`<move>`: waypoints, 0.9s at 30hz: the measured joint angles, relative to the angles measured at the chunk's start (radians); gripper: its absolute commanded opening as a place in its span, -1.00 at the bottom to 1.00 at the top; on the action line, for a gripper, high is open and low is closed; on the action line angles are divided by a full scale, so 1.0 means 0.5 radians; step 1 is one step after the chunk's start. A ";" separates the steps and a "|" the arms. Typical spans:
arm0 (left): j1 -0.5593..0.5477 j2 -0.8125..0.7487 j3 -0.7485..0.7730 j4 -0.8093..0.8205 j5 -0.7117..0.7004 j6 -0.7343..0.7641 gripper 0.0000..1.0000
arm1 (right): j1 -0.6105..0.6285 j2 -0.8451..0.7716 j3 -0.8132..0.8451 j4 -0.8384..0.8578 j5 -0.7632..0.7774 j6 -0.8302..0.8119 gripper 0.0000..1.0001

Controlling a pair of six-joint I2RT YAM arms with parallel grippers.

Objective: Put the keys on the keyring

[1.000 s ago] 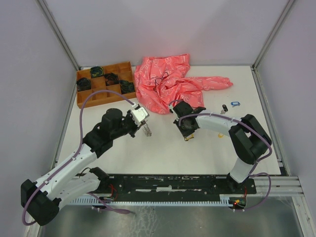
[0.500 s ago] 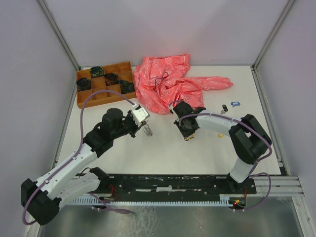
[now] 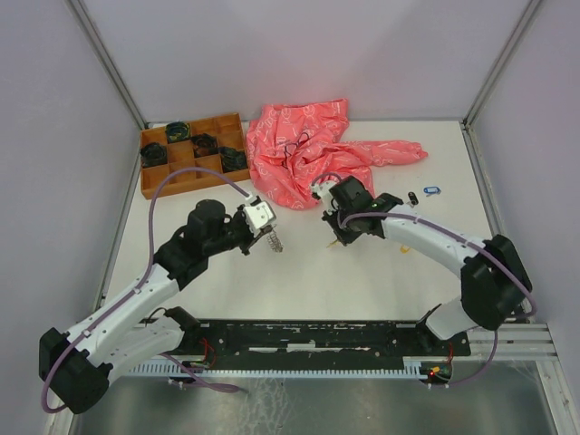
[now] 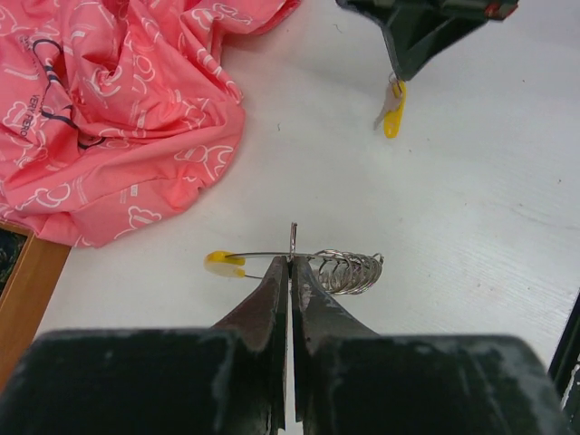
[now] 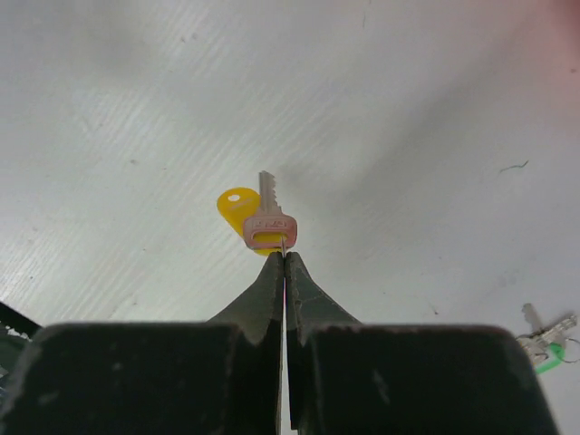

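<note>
My left gripper (image 4: pixel 291 263) (image 3: pixel 265 227) is shut on the thin wire of the keyring (image 4: pixel 349 270) (image 3: pixel 273 241). The keyring's silvery coil sticks out right of the tips and its yellow segment (image 4: pixel 224 264) left of them. My right gripper (image 5: pixel 284 254) (image 3: pixel 337 237) is shut on the head of a silver key (image 5: pixel 265 222) with a yellow tag (image 5: pixel 234 204), held above the table. In the left wrist view this key (image 4: pixel 391 109) hangs from the right gripper at top right, apart from the ring. Other keys lie at the right: blue tag (image 3: pixel 431 190), black tag (image 3: pixel 412 197), green tag (image 5: pixel 546 349).
A crumpled pink cloth (image 3: pixel 308 154) (image 4: pixel 118 118) lies at the back centre, just beyond both grippers. An orange compartment tray (image 3: pixel 152 186) with dark coiled bundles stands at the back left. Grey walls and metal posts close in the table.
The right gripper has shut on the yellow-tagged key and risen off the table, its arm stretching out. The left gripper with the keyring has shifted slightly right.
</note>
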 measured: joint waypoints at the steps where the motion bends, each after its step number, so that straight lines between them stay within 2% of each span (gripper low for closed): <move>1: 0.001 -0.002 -0.011 0.014 0.030 0.019 -0.95 | 0.000 -0.064 0.000 0.001 -0.027 -0.041 -0.99; 9: 0.000 0.013 -0.016 0.108 0.325 0.201 -0.95 | 0.000 -0.623 -0.011 0.017 -0.359 -0.459 -0.99; 16: 0.000 0.111 0.063 0.127 0.662 0.464 -0.95 | 0.001 -1.067 -0.186 0.176 -0.809 -0.922 -0.99; 22: 0.000 0.169 0.113 0.141 0.875 0.736 -0.95 | 0.001 -1.109 -0.245 0.249 -1.017 -1.186 -0.99; 27: -0.002 0.210 0.131 0.153 0.964 0.923 -0.95 | 0.043 -1.112 -0.286 0.359 -1.054 -1.359 -0.99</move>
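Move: The keyring, pinched in the left fingers, hangs about 16 cm to the left of the right hand, some 3 cm back and 9 cm above it. From the left hand, the yellow-tagged key already held by the right fingers lies about 16 cm right, 2 cm ahead and 13 cm down. Beneath the right hand's level, a second yellow tag lies some 15 cm right and 1 cm ahead; the black key fob is 16 cm right and 13 cm ahead, both about 7 cm down. The yellow-tagged key, still pinched, rises about 15 cm with the right hand, which also draws back and drifts left towards the keyring as its steep fingers swing up to point mostly left. The keyring stays gripped and is carried right, up and slightly back to meet it, the left wrist turning clockwise some 35 degrees so its fingers point right. ##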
